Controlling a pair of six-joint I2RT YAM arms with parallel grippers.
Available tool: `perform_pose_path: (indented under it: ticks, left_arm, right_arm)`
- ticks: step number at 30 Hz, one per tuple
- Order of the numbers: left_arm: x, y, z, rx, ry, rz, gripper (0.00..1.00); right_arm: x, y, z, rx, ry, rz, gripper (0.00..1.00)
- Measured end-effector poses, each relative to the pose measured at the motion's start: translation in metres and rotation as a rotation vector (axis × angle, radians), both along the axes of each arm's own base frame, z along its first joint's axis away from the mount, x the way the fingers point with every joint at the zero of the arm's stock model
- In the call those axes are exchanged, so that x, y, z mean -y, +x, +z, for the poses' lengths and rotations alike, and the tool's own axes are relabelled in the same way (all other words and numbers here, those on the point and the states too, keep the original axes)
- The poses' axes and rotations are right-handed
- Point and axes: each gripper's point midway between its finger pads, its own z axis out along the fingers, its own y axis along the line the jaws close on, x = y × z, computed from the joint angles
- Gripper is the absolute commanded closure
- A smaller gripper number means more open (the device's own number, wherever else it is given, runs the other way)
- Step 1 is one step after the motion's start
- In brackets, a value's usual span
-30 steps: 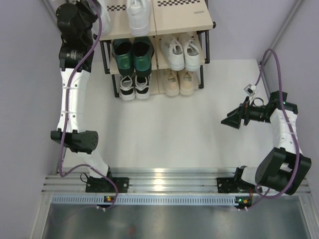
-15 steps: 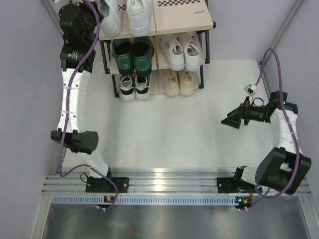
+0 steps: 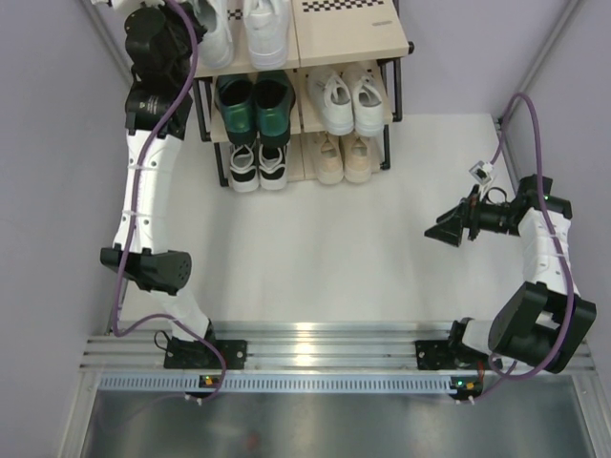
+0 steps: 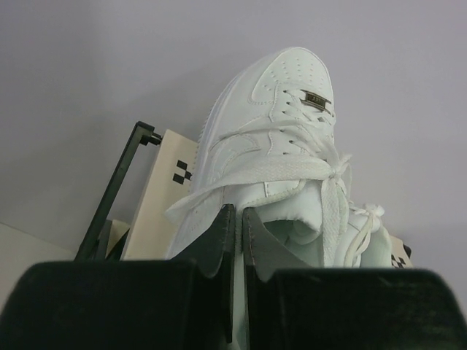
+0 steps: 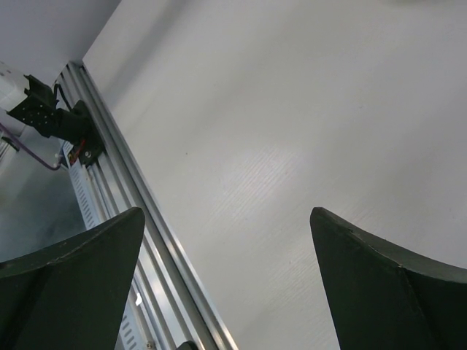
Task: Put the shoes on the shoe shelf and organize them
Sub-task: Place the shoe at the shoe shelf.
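Observation:
The shoe shelf (image 3: 348, 29) stands at the back. My left gripper (image 4: 238, 211) is shut on the collar of a white sneaker (image 4: 273, 138), which rests on the left of the top board (image 4: 164, 193). From above, that sneaker (image 3: 212, 33) lies beside its white partner (image 3: 264, 29), and the arm's wrist hides the gripper. The middle tier holds glossy dark green shoes (image 3: 253, 100) and white sneakers (image 3: 348, 95). On the bottom tier are black-and-white sneakers (image 3: 258, 164) and beige sneakers (image 3: 344, 157). My right gripper (image 3: 441, 232) hangs open and empty over the floor at the right.
The right wrist view shows bare white tabletop (image 5: 292, 109) and the aluminium rail (image 5: 124, 146) at the near edge. Lilac walls close in on both sides. The right half of the top board is bare apart from its checkered strip (image 3: 348, 6).
My left arm has shifted right and inward with the white sneaker, bringing it onto the top board beside the other white sneaker. The right arm has not moved.

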Motion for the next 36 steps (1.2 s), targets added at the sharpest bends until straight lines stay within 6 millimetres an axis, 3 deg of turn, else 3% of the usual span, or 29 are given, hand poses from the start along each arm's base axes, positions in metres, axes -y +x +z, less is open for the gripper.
perform_pose_path:
  ticks: [1, 2, 7, 8, 11, 15, 20, 28, 32, 36]
  left_arm:
    - [0.002, 0.0, 0.0, 0.002, -0.007, -0.001, 0.91]
    - [0.003, 0.0, 0.0, 0.002, -0.014, -0.002, 0.81]
    - [0.009, 0.005, -0.001, 0.014, -0.065, -0.016, 0.61]
    - [0.01, 0.005, 0.001, 0.025, -0.077, -0.02, 0.51]
    - [0.012, 0.005, 0.006, 0.046, -0.106, -0.029, 0.38]
    - [0.013, 0.002, 0.014, 0.07, -0.133, -0.04, 0.27]
    - [0.018, -0.003, 0.028, 0.106, -0.15, -0.074, 0.2]
    - [0.015, -0.024, 0.044, 0.139, -0.091, -0.08, 0.2]
    - [0.003, -0.039, 0.043, 0.132, -0.078, -0.089, 0.21]
    - [-0.012, -0.038, 0.042, 0.14, -0.101, -0.142, 0.26]
  right_arm:
    - [0.0, 0.0, 0.0, 0.0, 0.0, -0.002, 0.04]
    - [0.001, 0.0, 0.0, 0.0, 0.0, -0.004, 0.04]
    - [0.001, 0.0, 0.0, -0.001, 0.0, -0.005, 0.04]
    - [0.002, 0.001, 0.0, -0.001, 0.0, -0.007, 0.04]
    - [0.003, 0.001, 0.0, -0.001, 0.001, -0.011, 0.04]
    - [0.005, 0.002, -0.002, -0.008, 0.003, -0.018, 0.04]
    - [0.005, 0.002, -0.002, -0.008, 0.003, -0.021, 0.03]
    - [0.006, 0.003, -0.003, -0.014, 0.005, -0.023, 0.04]
    - [0.006, 0.003, -0.004, -0.019, 0.007, -0.023, 0.03]
    - [0.006, 0.003, -0.004, -0.019, 0.007, -0.023, 0.03]
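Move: The left hand's shut fingers pinch the ankle rim of the last white shoe over the left end of the top shelf; the shoe's middle lies about 6 cm ahead, 4 cm right and 3 cm below. Its white mate stands some 12 cm to the right of it and level, and the left green shoe is one shelf down, roughly 20 cm below the hand and 4 cm right. From the idle right hand, the held shoe is about 32 cm ahead, 65 cm left and 33 cm up. The left hand lets go of the white shoe's rim, its fingers opening to about three quarters while the hand eases about 2 cm right, rolls left side down by some 10 degrees and starts to rise. Still open, it climbs about 4 cm in all and draws back some 4 cm towards its base, the fingers tipping up a little and turning slightly clockwise, then swings about 3 cm left, away from the shoe. ##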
